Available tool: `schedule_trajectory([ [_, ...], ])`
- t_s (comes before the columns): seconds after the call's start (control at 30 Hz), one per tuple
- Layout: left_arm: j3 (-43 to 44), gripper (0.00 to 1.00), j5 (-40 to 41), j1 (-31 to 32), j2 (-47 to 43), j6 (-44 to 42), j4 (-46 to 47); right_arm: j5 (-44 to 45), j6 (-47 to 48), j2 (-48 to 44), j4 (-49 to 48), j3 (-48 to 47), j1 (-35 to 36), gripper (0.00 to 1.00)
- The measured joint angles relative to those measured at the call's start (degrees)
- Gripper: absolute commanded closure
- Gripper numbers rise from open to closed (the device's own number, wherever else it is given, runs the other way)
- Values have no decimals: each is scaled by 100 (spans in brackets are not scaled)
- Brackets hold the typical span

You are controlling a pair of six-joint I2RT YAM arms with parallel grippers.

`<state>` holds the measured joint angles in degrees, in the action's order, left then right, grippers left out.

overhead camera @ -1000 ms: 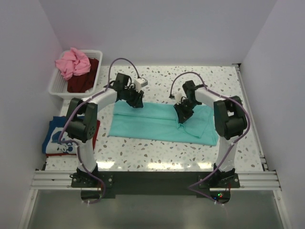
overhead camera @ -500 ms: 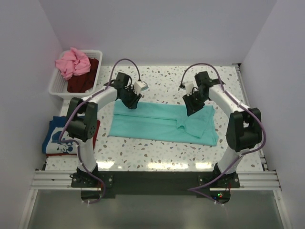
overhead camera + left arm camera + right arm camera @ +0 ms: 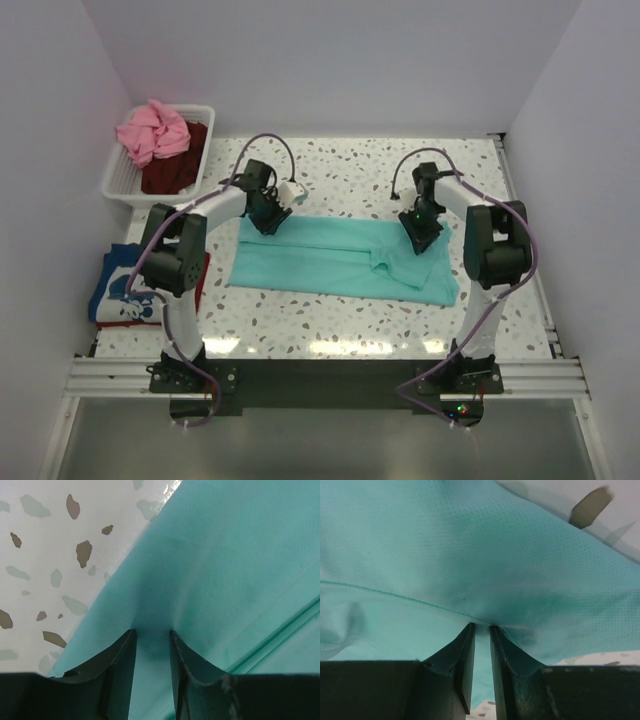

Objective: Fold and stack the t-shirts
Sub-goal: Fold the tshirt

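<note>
A teal t-shirt lies folded into a long strip across the middle of the table. My left gripper is down on its far left corner. In the left wrist view the jaws stand a little apart, with the teal cloth puckered between their tips. My right gripper is down on the shirt's far right part. Its jaws are nearly together over the cloth just below a seam.
A white basket at the back left holds a pink t-shirt and a dark maroon one. A folded blue t-shirt with white print lies on a red one at the left edge.
My right arm moved farther out over the shirt's right part. The left gripper stayed at the far left corner, shifting only slightly.
</note>
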<state>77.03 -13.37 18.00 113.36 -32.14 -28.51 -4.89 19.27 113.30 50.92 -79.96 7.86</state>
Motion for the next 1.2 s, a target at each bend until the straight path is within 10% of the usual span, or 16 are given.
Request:
schedule_trajectory([
  [0.37,-1338,60,-254,-24,-1617,-90,-28,909,275,1996,229,-3126,323,77],
  [0.6,-1482,59,-640,-24,-2048,-415,122,1508,616,3287,-1427,-5053,1075,62],
  [1.2,-1602,65,629,1604,-1117,-1119,651,2044,861,1998,-2879,-4439,1246,35],
])
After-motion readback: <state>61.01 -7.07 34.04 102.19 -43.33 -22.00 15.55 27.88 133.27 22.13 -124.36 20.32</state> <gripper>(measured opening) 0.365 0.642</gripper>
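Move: Resting low on the t-shirt near its left end, the left hand has the shirt's middle some 19 cm to its right and 8 cm back; the folded stack lies about 32 cm left and 15 cm back. From the right hand, on the shirt's right part, that middle is roughly 19 cm left and 3 cm back, the loose turquoise flap 5 cm left and 7 cm back, and the table's far edge 32 cm ahead. Dragging the shirt's right part, the right hand sweeps low about 28 cm forward and, increasingly, left towards the far edge, its fingers swinging from down to forward; then it opens, comes off the cloth and rises about 10 cm. The left hand first draws back 5 cm, lifts clear, then shifts right and farther back, turning clockwise, and sets down nearer the shirt's middle. ##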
